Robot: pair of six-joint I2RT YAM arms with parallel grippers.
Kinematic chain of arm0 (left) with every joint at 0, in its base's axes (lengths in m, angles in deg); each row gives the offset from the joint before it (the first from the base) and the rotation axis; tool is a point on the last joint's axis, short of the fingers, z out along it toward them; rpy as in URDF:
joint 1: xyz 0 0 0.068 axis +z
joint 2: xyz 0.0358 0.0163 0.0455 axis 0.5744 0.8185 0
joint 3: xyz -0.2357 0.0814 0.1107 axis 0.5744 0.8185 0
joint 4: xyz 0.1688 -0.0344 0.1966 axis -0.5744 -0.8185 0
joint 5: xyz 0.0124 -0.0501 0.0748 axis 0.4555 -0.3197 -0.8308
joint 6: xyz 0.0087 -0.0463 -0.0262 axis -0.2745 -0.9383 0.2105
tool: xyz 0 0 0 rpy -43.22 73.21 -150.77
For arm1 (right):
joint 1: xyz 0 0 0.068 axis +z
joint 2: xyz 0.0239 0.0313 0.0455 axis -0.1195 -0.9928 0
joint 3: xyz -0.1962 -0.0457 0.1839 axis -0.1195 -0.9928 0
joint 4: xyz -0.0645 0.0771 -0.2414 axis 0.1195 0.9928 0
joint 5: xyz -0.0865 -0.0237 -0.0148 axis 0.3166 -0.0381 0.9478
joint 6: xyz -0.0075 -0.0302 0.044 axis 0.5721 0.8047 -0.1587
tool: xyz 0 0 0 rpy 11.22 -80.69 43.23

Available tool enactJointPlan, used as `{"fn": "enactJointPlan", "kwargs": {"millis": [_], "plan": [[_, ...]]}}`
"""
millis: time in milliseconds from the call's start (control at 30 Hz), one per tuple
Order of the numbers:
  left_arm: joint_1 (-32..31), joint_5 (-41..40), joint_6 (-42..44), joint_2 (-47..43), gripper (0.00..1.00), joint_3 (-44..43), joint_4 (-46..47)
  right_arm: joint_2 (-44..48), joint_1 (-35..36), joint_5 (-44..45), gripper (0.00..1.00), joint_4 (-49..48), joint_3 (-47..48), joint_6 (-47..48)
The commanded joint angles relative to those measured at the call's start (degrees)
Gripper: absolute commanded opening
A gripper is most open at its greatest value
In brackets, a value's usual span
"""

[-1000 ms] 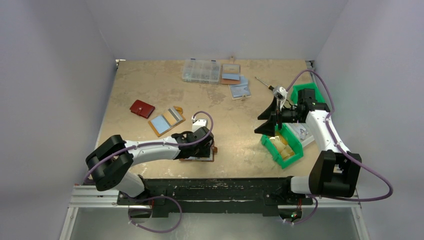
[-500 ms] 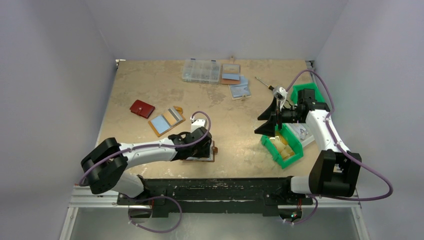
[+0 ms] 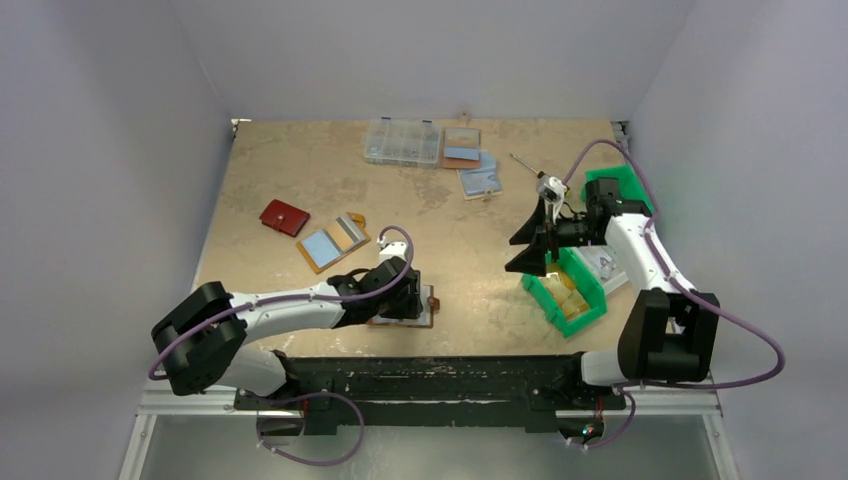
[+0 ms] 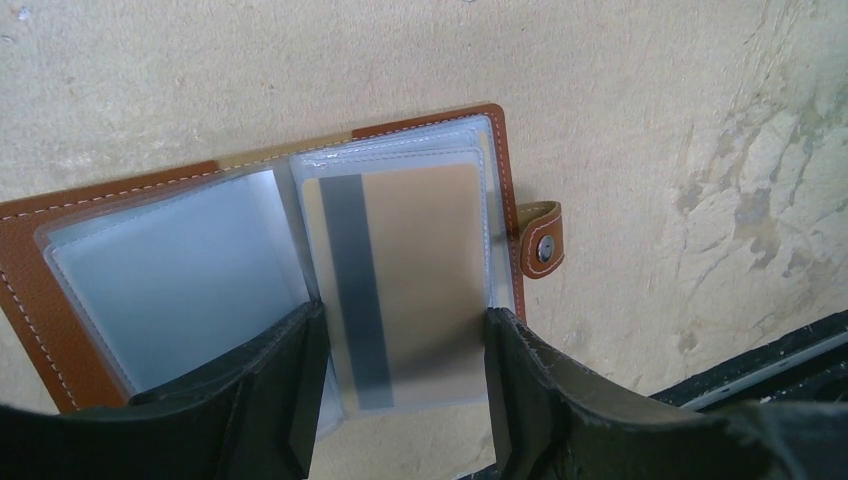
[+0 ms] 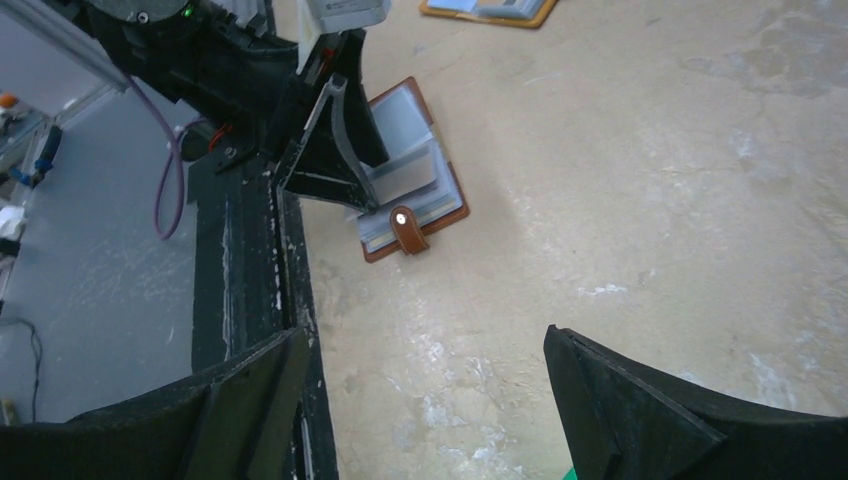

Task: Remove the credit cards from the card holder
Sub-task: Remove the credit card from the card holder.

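Observation:
The brown leather card holder [image 4: 30,270] lies open near the table's front edge, its snap tab [image 4: 540,240] pointing right; it also shows under the left arm [image 3: 428,305] and in the right wrist view [image 5: 440,215]. A gold-orange credit card [image 4: 420,270] with a grey stripe sticks partway out of a clear sleeve toward the near edge. My left gripper [image 4: 400,400] has a finger against each long edge of this card. The left-hand sleeves look pale and empty. My right gripper [image 5: 425,400] hangs wide open above bare table, well to the right [image 3: 530,240].
A green bin [image 3: 565,290] sits under the right arm, another [image 3: 610,185] behind it. A dark red wallet [image 3: 284,217] and a brown holder with a blue card [image 3: 333,242] lie left. A clear box [image 3: 402,142], more holders [image 3: 462,147] and a screwdriver [image 3: 525,165] are at the back.
The left arm has shifted a little to the left over the card holder, jaws closing slightly. The right gripper has moved slightly to the left.

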Motion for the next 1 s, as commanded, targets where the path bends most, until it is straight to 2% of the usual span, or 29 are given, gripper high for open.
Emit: {"fn": "enactJointPlan", "kwargs": {"millis": [0, 167, 233, 400, 500, 567, 600, 667, 733, 833, 967], "plan": [[0.56, 2.59, 0.92, -2.05, 0.38, 1.03, 6.07, -1.67, 6.32, 1.92, 0.99, 0.78, 2.83, 1.82], [1.05, 3.71, 1.00, -3.08, 0.37, 2.53, 7.40, -6.41, 15.65, 7.42, 0.96, -4.10, 5.76, -4.56], [1.37, 4.10, 1.14, -3.73, 0.37, 3.22, 7.92, -8.11, 19.54, 10.31, 0.98, -6.39, 7.10, -6.53], [2.04, 5.11, 1.04, -5.32, 0.36, 4.99, 9.28, -8.22, 26.14, 17.01, 0.99, -19.63, 5.83, -14.18], [2.45, 5.81, 1.15, -5.80, 0.36, 6.08, 10.78, -10.99, 29.60, 19.58, 0.99, -22.57, 6.86, -16.63], [2.70, 6.53, 1.22, -6.04, 0.36, 6.74, 11.39, -13.37, 32.16, 22.39, 0.90, -23.02, 8.07, -17.90], [2.80, 6.90, 1.25, -6.09, 0.36, 6.95, 12.95, -14.44, 33.31, 23.33, 0.82, -23.52, 8.46, -18.80], [2.88, 7.25, 1.32, -6.31, 0.35, 7.37, 14.17, -16.30, 35.27, 24.90, 0.42, -25.77, 8.85, -22.97], [3.02, 7.54, 1.27, -6.64, 0.35, 7.74, 14.82, -17.63, 36.07, 25.70, 0.23, -27.04, 8.64, -25.04], [3.20, 7.99, 1.18, -7.11, 0.35, 8.38, 15.77, -17.94, 36.72, 27.15, 0.10, -30.66, 6.35, -28.84], [3.45, 8.65, 1.08, -7.08, 0.35, 9.00, 17.19, -19.21, 38.56, 27.34, 0.06, -33.56, 4.12, -32.28]]}}
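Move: The card in its clear pocket, already pinched by its long edges in the left hand, has its middle about 1 cm ahead of that hand point; from the right hand it lies some 22 cm left, 4 cm back and 15 cm below. The holder's snap strap sits level with the left hand, 5 cm right and 2 cm below. The green bin is about level with the right hand, 11 cm right and 15 cm below. Swinging left about 15 cm and sinking some 10 cm, mostly late on, the right hand comes in towards the held card, its fingers tipping further down and turning roughly 15 degrees counter-clockwise; late in the approach they close from wide open to almost shut, on nothing. The left hand nearly stays in place, keeps its pinch on the pocketed card and rolls about 10 degrees, right side up. ##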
